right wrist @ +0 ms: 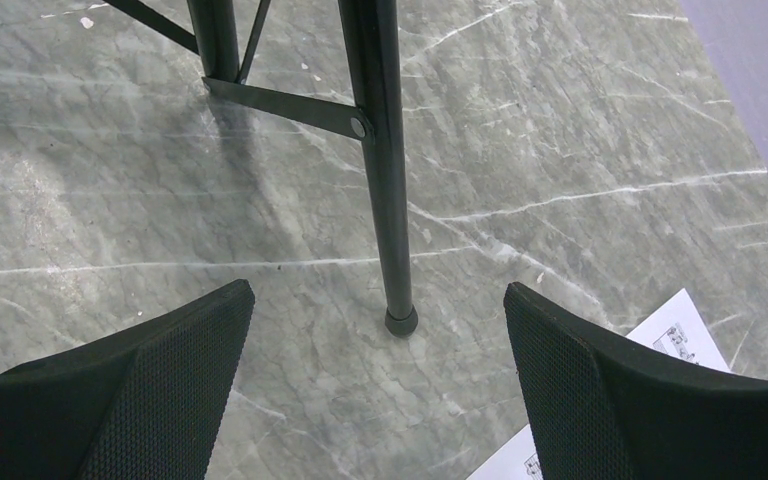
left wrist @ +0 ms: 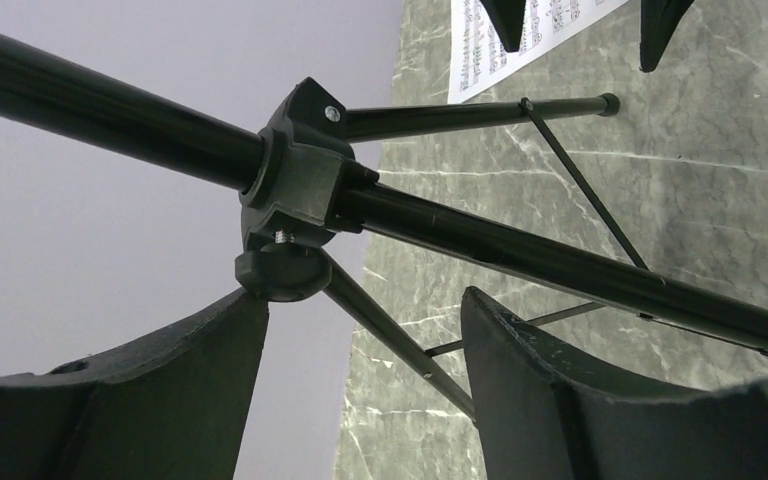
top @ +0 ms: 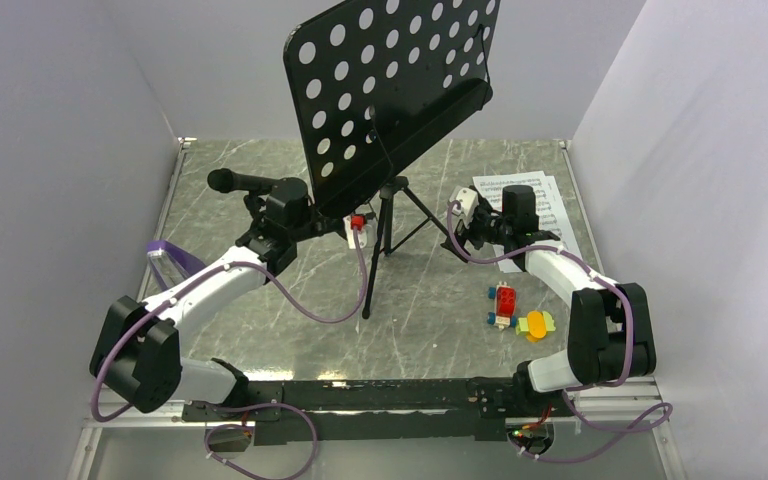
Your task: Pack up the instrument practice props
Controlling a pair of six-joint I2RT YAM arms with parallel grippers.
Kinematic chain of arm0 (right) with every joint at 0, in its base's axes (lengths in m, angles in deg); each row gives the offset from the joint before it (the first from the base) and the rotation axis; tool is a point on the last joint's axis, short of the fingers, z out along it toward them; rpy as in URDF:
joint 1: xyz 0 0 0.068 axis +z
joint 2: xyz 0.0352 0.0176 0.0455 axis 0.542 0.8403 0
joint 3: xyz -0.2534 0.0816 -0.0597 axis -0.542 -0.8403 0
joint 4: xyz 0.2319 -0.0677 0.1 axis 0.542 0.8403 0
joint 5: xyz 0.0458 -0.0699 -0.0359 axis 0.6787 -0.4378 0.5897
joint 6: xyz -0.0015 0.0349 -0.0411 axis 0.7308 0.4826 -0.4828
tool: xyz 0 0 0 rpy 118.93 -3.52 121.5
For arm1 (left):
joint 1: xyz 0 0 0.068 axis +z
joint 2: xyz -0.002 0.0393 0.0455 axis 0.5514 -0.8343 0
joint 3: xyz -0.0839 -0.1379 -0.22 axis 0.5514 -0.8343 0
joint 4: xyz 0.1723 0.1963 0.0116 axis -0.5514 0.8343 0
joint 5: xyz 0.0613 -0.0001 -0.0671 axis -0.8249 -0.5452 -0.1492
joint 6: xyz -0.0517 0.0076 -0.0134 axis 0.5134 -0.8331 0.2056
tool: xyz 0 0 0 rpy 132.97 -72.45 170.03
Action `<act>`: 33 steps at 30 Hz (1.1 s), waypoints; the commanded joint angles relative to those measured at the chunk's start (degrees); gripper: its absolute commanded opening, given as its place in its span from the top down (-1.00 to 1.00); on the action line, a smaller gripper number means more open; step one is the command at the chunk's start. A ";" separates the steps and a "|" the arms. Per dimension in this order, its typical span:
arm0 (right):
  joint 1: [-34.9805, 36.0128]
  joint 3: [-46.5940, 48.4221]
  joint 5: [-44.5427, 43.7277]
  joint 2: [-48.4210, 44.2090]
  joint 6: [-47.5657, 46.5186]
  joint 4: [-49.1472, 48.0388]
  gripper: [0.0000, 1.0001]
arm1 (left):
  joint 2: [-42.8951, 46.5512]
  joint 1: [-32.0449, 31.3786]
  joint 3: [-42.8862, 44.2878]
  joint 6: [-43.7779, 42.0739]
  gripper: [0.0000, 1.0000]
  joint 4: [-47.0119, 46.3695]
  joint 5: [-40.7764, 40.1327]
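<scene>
The black music stand (top: 390,80), with a perforated desk, stands on its tripod at mid table. My left gripper (top: 353,230) is at the tripod's hub (left wrist: 300,175). It is open, and one thin leg (left wrist: 400,340) runs between its fingers (left wrist: 560,400), close to the right one. My right gripper (top: 458,228) is open low over the table, with the foot (right wrist: 401,320) of another leg just ahead of its gap. White sheet-music pages (top: 550,200) lie flat at the back right. The purple metronome (top: 172,260) peeks out behind my left arm. A black microphone (top: 238,181) is at the back left.
Red, yellow and green toy blocks (top: 515,312) lie on the marble tabletop (top: 430,320) in front of my right arm. Grey walls close in the left, back and right sides. The stand's desk overhangs my left gripper.
</scene>
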 commanded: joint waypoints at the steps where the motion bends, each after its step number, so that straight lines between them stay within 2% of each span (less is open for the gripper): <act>1: -0.25 0.87 1.02 -0.82 0.44 -0.67 -0.96 | -1.03 0.02 0.15 2.65 -0.47 4.67 0.34; 18: -0.25 0.42 1.46 -2.62 0.47 0.01 -0.96 | 1.18 0.02 -2.16 -2.19 -0.42 10.31 -0.28; 24: -0.26 3.23 5.22 -4.92 1.83 0.03 -0.96 | 7.56 1.99 -4.81 -3.88 -0.45 19.02 2.56; 29: -0.27 8.16 10.80 -5.05 7.74 -0.54 -0.96 | 10.07 2.04 -5.56 5.93 -0.44 21.34 3.35; 33: -0.18 12.38 17.67 -4.35 17.88 -5.81 -0.96 | 10.71 2.04 -6.12 16.72 -0.40 19.70 2.27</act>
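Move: The music stand's black leg collar, with its knob, lies about 5 cm to the right of the left hand, some 3 cm ahead and about level in height. The foot of the stand's near leg is roughly 16 cm back, 1 cm left and 26 cm below that hand. From the right hand the collar is about 13 cm left, 1 cm ahead and 14 cm up, and the right leg's foot about 3 cm left, 2 cm ahead and 11 cm below. Downward first, then back and to its left, the left hand draws away from the collar, sinking about 6 cm and backing off some 5 cm, its wrist rolling nearly 20 degrees, fingers still open. The right hand waits wide open, then climbs about 7 cm late on with a slight drift left towards the collar, tilting some 10 degrees. ##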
